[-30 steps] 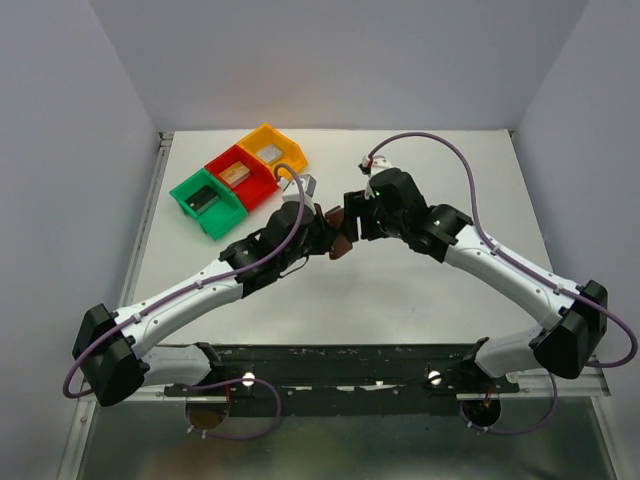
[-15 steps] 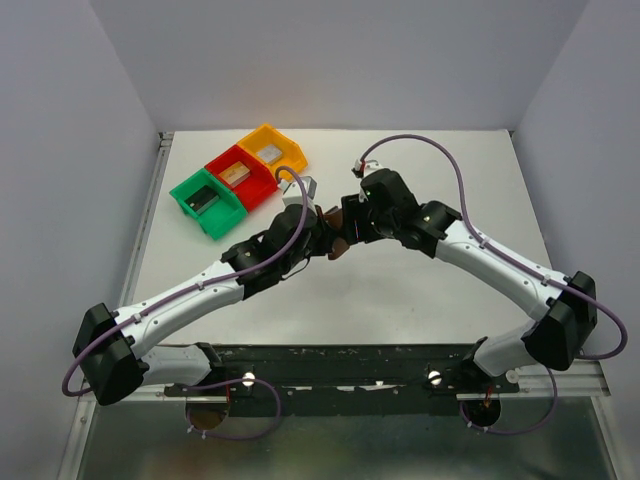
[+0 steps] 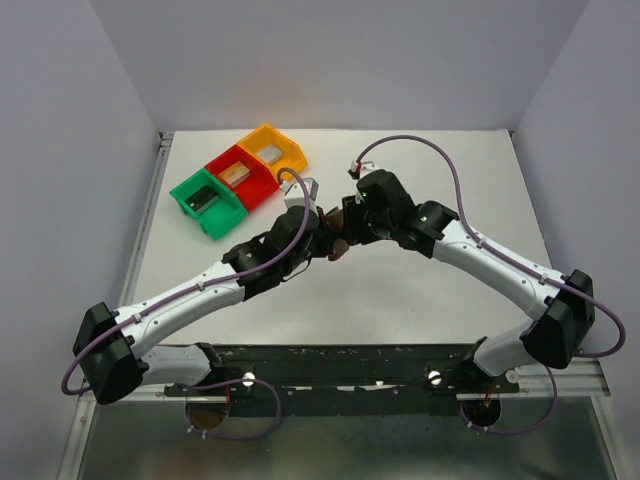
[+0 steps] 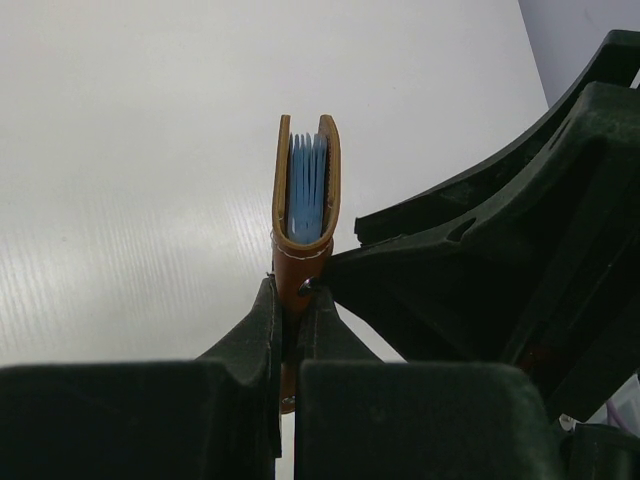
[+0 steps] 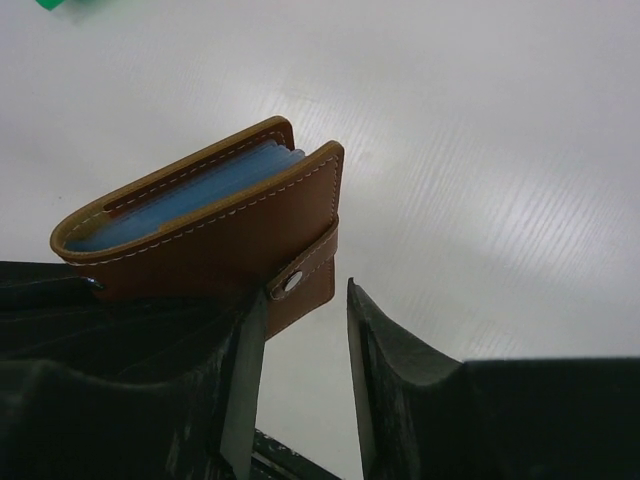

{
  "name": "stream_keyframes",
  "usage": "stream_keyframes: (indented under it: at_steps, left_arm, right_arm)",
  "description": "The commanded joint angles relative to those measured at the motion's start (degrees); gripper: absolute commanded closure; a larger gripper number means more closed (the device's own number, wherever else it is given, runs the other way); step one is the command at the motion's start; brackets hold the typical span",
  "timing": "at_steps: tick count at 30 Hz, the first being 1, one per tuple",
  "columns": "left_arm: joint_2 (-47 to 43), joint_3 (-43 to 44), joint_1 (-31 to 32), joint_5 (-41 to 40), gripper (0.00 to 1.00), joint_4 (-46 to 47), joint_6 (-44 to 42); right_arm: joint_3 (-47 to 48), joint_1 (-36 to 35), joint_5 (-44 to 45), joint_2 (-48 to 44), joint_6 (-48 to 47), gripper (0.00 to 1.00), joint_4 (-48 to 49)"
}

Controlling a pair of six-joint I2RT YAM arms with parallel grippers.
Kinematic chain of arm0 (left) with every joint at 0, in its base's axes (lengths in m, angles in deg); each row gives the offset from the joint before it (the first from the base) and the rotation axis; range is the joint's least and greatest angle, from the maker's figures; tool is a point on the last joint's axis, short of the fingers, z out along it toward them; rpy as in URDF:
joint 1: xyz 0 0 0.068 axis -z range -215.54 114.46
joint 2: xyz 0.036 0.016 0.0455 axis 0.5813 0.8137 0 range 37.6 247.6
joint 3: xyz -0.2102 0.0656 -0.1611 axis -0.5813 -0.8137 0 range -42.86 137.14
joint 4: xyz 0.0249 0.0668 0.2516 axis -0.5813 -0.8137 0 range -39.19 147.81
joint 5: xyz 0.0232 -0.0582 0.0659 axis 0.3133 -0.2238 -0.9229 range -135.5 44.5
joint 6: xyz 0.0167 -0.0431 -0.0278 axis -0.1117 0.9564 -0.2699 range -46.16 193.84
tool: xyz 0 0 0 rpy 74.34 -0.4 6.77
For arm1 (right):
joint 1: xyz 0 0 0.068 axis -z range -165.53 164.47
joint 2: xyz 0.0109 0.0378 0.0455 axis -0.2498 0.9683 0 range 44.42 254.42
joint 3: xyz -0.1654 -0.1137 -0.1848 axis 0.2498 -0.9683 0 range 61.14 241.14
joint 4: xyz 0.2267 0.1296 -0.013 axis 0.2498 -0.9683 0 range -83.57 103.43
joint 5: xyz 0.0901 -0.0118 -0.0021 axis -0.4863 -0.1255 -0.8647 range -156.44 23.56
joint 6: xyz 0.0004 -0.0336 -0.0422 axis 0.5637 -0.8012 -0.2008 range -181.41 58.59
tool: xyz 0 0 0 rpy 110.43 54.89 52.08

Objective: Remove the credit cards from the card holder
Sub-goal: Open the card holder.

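Observation:
The card holder (image 4: 305,190) is a brown leather bifold with light-blue inner leaves, folded nearly closed and held above the table. My left gripper (image 4: 291,312) is shut on its lower edge. In the right wrist view the card holder (image 5: 200,235) lies on its side, its snap tab (image 5: 303,272) hanging at the near corner. My right gripper (image 5: 300,345) is open; the tab corner sits between its jaws, close against the left finger (image 5: 243,385) and apart from the right one. In the top view both grippers meet at the card holder (image 3: 338,243). The credit cards are hidden inside.
A green bin (image 3: 207,203), a red bin (image 3: 241,177) and a yellow bin (image 3: 272,150) stand in a diagonal row at the back left of the white table (image 3: 430,290), each with a small block inside. Walls enclose the table on three sides.
My right gripper has stayed at the card holder and its jaws have narrowed. The left arm has kept the holder almost still.

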Motion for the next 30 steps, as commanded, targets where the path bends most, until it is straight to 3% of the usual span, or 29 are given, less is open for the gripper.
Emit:
stream_keyframes:
  at_steps: [1, 11, 14, 16, 18, 30]
  left_arm:
    - [-0.94, 1.41, 1.63, 0.38, 1.00, 3.75, -0.26]
    - [-1.38, 1.05, 1.98, -0.76, 1.00, 3.40, -0.26]
    - [-1.55, 1.05, 1.98, -1.03, 1.00, 3.31, -0.26]
    - [-1.64, 1.05, 1.98, -1.11, 1.00, 3.22, -0.43]
    - [-1.73, 1.05, 1.98, -1.38, 1.00, 3.14, -0.35]
    - [-2.17, 0.79, 1.98, -2.78, 1.00, 1.91, -0.70]
  right_arm:
    - [0.96, 0.03, 3.21, 1.69, -0.73, 0.58, -1.03]
    - [0.87, -0.06, 4.09, 1.95, -1.34, 0.76, -1.29]
    - [0.96, 0.03, 4.27, 2.04, -1.52, 0.84, -1.64]
    - [1.05, 0.03, 4.36, 2.13, -1.61, 0.96, -1.73]
    - [1.14, 0.03, 4.62, 2.21, -1.61, 1.00, -1.99]
    - [1.05, 0.12, 6.38, 1.69, -2.14, 1.00, -2.52]
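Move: The strap with the snap that closes the card holder lies just inside the half-open right fingers, about 1 cm to the left of that hand and level with it; the holder's middle is some 3 cm left and 1 cm back. The left hand already grips the holder, with the strap about 2 cm ahead of it, 2 cm right and 1 cm up. From the right hand, the yellow box sits roughly 24 cm ahead and 18 left, the red box 19 ahead and 27 left, both well below. Easing barely half a centimetre to its left, towards the card holder, the right hand shuts its half-open fingers all the way and pinches the end of the snap strap between the tips, then stays there without turning. The left hand stays in place and keeps its closed grip on the holder, open edge up. ##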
